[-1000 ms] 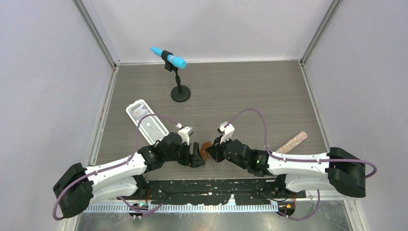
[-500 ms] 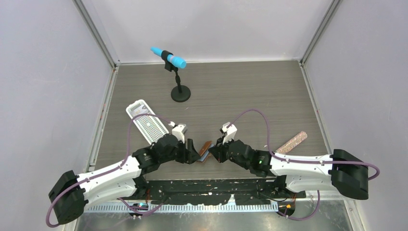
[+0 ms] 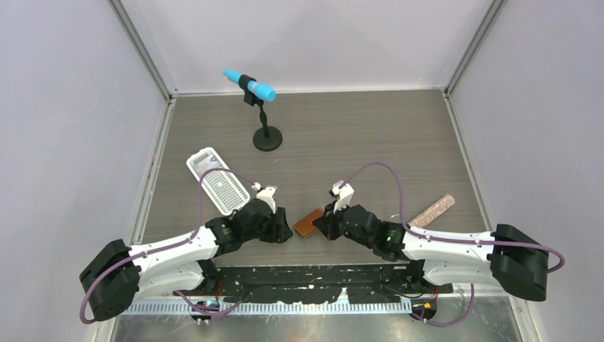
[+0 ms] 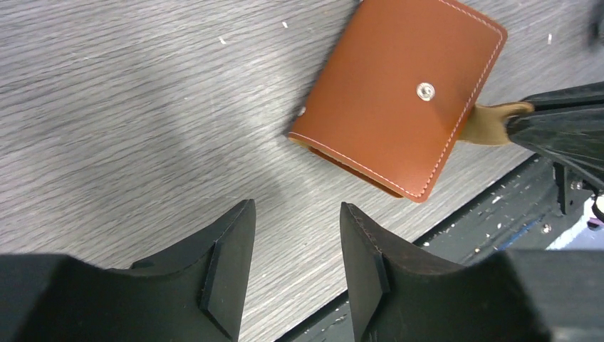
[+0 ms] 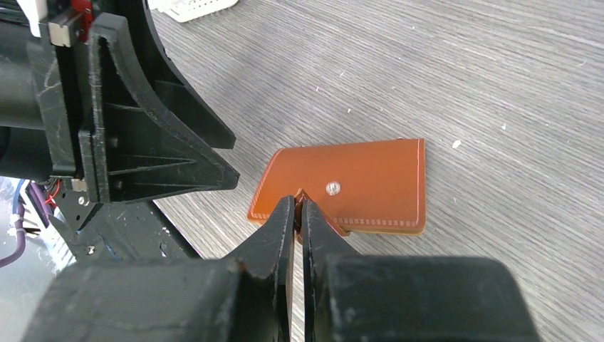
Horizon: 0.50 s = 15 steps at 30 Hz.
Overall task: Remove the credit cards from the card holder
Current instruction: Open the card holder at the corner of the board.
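The tan-brown card holder (image 3: 308,222) is held folded and tilted above the table near its front edge, snap stud facing up (image 4: 399,100) (image 5: 356,178). My right gripper (image 3: 320,226) (image 5: 299,204) is shut on the holder's snap tab (image 4: 491,122), which sticks out of its side. Just left of the holder, my left gripper (image 3: 285,232) (image 4: 295,208) stands open with only bare table between its fingers. It does not touch the leather. The credit cards are hidden.
A white perforated tray (image 3: 217,182) lies at the left behind my left arm. A blue microphone on a black stand (image 3: 262,117) is at the back. A pinkish speckled stick (image 3: 433,210) lies at the right. The black base rail (image 3: 306,274) runs just past the table's near edge.
The holder, earlier held up on edge and partly open between the two grippers, is now folded shut, still held up by my right gripper. My left gripper has drawn back to the left and its jaws have narrowed.
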Available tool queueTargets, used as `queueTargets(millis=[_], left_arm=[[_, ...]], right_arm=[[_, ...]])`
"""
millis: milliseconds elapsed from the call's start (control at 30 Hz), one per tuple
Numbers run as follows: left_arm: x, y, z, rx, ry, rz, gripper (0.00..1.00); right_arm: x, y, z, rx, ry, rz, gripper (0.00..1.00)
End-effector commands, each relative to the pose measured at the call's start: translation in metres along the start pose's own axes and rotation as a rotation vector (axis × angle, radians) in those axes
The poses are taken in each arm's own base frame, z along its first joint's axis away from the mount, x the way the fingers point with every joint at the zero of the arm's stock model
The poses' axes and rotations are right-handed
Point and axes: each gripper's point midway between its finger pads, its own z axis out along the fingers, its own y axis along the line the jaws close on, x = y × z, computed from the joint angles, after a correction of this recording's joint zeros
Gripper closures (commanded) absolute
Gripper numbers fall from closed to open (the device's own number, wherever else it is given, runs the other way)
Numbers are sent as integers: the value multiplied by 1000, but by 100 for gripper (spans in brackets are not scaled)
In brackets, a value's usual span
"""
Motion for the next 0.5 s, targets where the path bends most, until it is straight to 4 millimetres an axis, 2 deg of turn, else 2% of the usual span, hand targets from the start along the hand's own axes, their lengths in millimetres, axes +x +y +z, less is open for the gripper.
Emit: queueTargets(millis=[0,200,467], left_arm=[[-17,2,-1,-45,-55,-10,51],[-23,-2,-12,-40,-62,19,44],[-31,-26,-27,111,-108,129,23]], right_arm=[[-21,10,-3,-63,-59,-14,95],[-28,8,-7,-109,-39,-86,95],[-42,21,-17,-207,-48,-225,95]])
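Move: The card holder hangs from the right fingers, which pinch its strap; its middle is about 3 cm to that hand's left and 2 cm below, level fore and aft. The empty left hand has it some 5 cm to the right and 2 cm ahead, with the white tray 20 cm left and 13 cm ahead. The glitter microphone lies roughly 28 cm to the right hand's right, about level with it. Left dips slightly, then rises, 2.5 cm net, opening wider; right keeps pinching the strap, rising 1.5 cm, turning counter-clockwise. ##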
